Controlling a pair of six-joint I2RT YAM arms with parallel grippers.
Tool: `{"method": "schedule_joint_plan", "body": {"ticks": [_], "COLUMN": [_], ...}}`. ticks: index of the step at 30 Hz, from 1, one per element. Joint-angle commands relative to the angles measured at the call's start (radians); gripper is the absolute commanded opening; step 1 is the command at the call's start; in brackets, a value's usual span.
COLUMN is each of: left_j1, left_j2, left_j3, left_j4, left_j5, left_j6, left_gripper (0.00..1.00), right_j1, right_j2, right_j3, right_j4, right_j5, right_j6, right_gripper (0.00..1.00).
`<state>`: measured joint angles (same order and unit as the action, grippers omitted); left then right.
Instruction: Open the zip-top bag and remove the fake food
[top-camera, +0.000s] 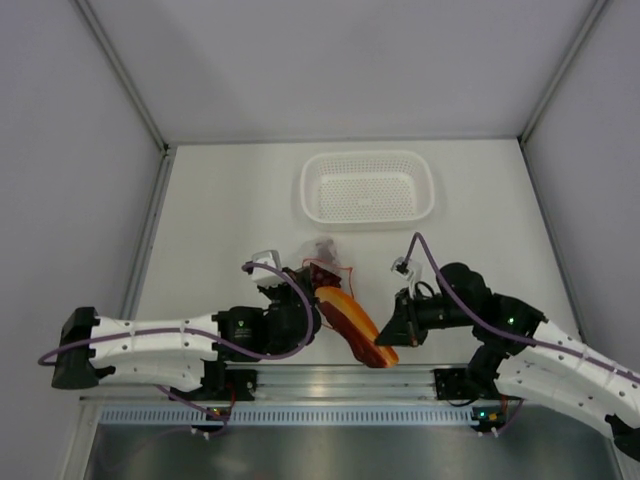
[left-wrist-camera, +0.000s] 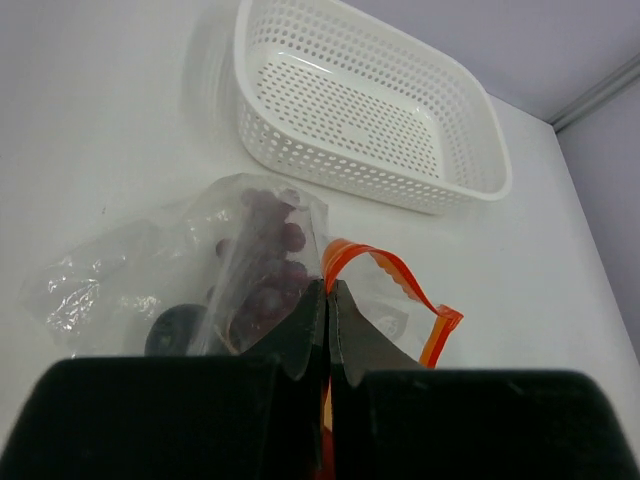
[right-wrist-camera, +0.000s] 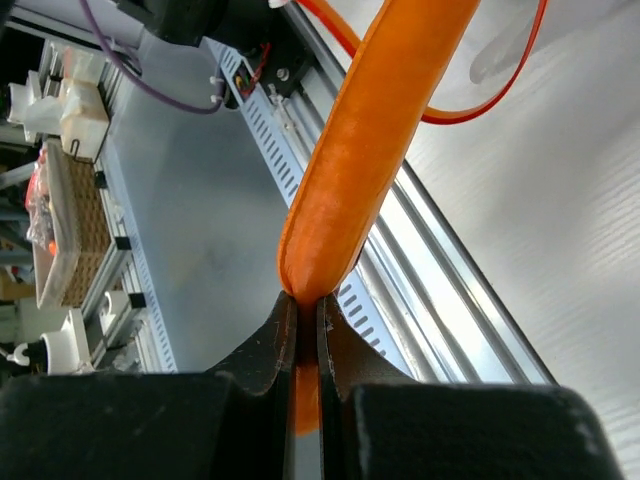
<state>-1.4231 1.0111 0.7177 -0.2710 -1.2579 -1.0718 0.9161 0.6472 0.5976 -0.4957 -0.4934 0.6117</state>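
The clear zip-top bag (left-wrist-camera: 100, 280) lies crumpled mid-table, its orange-red zip strip (left-wrist-camera: 400, 280) standing open in a loop. My left gripper (left-wrist-camera: 328, 287) is shut on the strip's near edge. Inside the bag I see the dark red grape cluster (left-wrist-camera: 268, 262) and a small dark round fruit (left-wrist-camera: 176, 326). The long orange hot-dog piece (top-camera: 352, 325) slants from the bag's mouth toward the table's front edge. My right gripper (right-wrist-camera: 302, 302) is shut on the lower end of the hot-dog piece (right-wrist-camera: 370, 150), right of the left gripper (top-camera: 308, 290).
A white perforated basket (top-camera: 368, 188) stands behind the bag, with nothing in it that I can see. The metal rail (top-camera: 330, 380) at the table's front edge runs just under the hot-dog piece and the right gripper (top-camera: 397, 338).
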Motion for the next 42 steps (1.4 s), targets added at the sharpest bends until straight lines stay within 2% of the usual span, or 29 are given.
{"method": "schedule_joint_plan", "body": {"ticks": [1,10,14,17,19,23,28,31,33,39,42], "left_j1": [-0.002,0.030,0.081,0.087,0.087,0.087,0.087,0.087,0.085,0.085,0.085], "left_j2": [0.001,-0.006,-0.034,-0.066,-0.078,-0.112,-0.135,-0.135,-0.131,-0.123,-0.134], "left_j3": [0.046,0.040,0.020,0.008,0.003,-0.018,-0.020,-0.012,-0.004,0.028,0.042], "left_j4": [-0.039,-0.108,-0.125,-0.123,-0.125,-0.122,-0.125,-0.125,-0.123,-0.123,-0.123], "left_j5": [-0.072,-0.028,0.029,0.047,0.057,0.072,0.086,0.098,0.103,0.097,0.092], "left_j6": [0.003,-0.077,-0.093,-0.097,-0.103,-0.123,-0.100,-0.103,-0.103,-0.086,-0.067], "left_gripper": [0.00,0.00,0.00,0.00,0.00,0.00,0.00,0.00,0.00,0.00,0.00], "right_j1": [0.004,0.004,0.004,0.003,0.004,0.003,-0.009,-0.045,-0.075,-0.190,-0.215], "right_j2": [-0.073,-0.110,-0.095,-0.072,-0.051,0.009,0.084,0.149,0.218,0.440,0.544], "right_j3": [0.129,0.401,0.545,0.645,0.648,0.599,0.530,0.501,0.484,0.453,0.442], "right_j4": [-0.078,-0.191,-0.312,-0.331,-0.310,-0.186,0.087,0.210,0.276,0.425,0.486], "right_j5": [-0.016,0.118,0.219,0.378,0.528,0.725,0.935,0.983,0.962,0.996,1.088], "right_j6": [-0.085,-0.118,-0.159,-0.161,-0.124,-0.049,0.020,0.049,0.066,0.256,0.365], "right_gripper": [0.00,0.00,0.00,0.00,0.00,0.00,0.00,0.00,0.00,0.00,0.00]}}
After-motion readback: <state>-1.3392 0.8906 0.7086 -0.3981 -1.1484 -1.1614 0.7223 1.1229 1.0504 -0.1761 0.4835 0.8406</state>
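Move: Roughly 47 cm ahead of the right hand, 2 cm to its left and some 15 cm below is the middle of the white basket. The grapes in the bag lie about 22 cm ahead of that hand, 14 cm to its left and 15 cm below. From the left hand, which pinches the bag's rim, the basket is about 34 cm ahead, 14 cm right and 18 cm below, the grapes some 8 cm ahead, 2 cm right and 19 cm below. Lifting the already pinched hot dog, the right hand first climbs about 20 cm while drifting right, then swings forward some 27 cm towards the basket, sinking again late on. Its wrist turns clockwise by roughly 70 degrees, so the fingers go from pointing left to pointing ahead. The left hand keeps its pinch on the bag's rim and eases slightly left. ##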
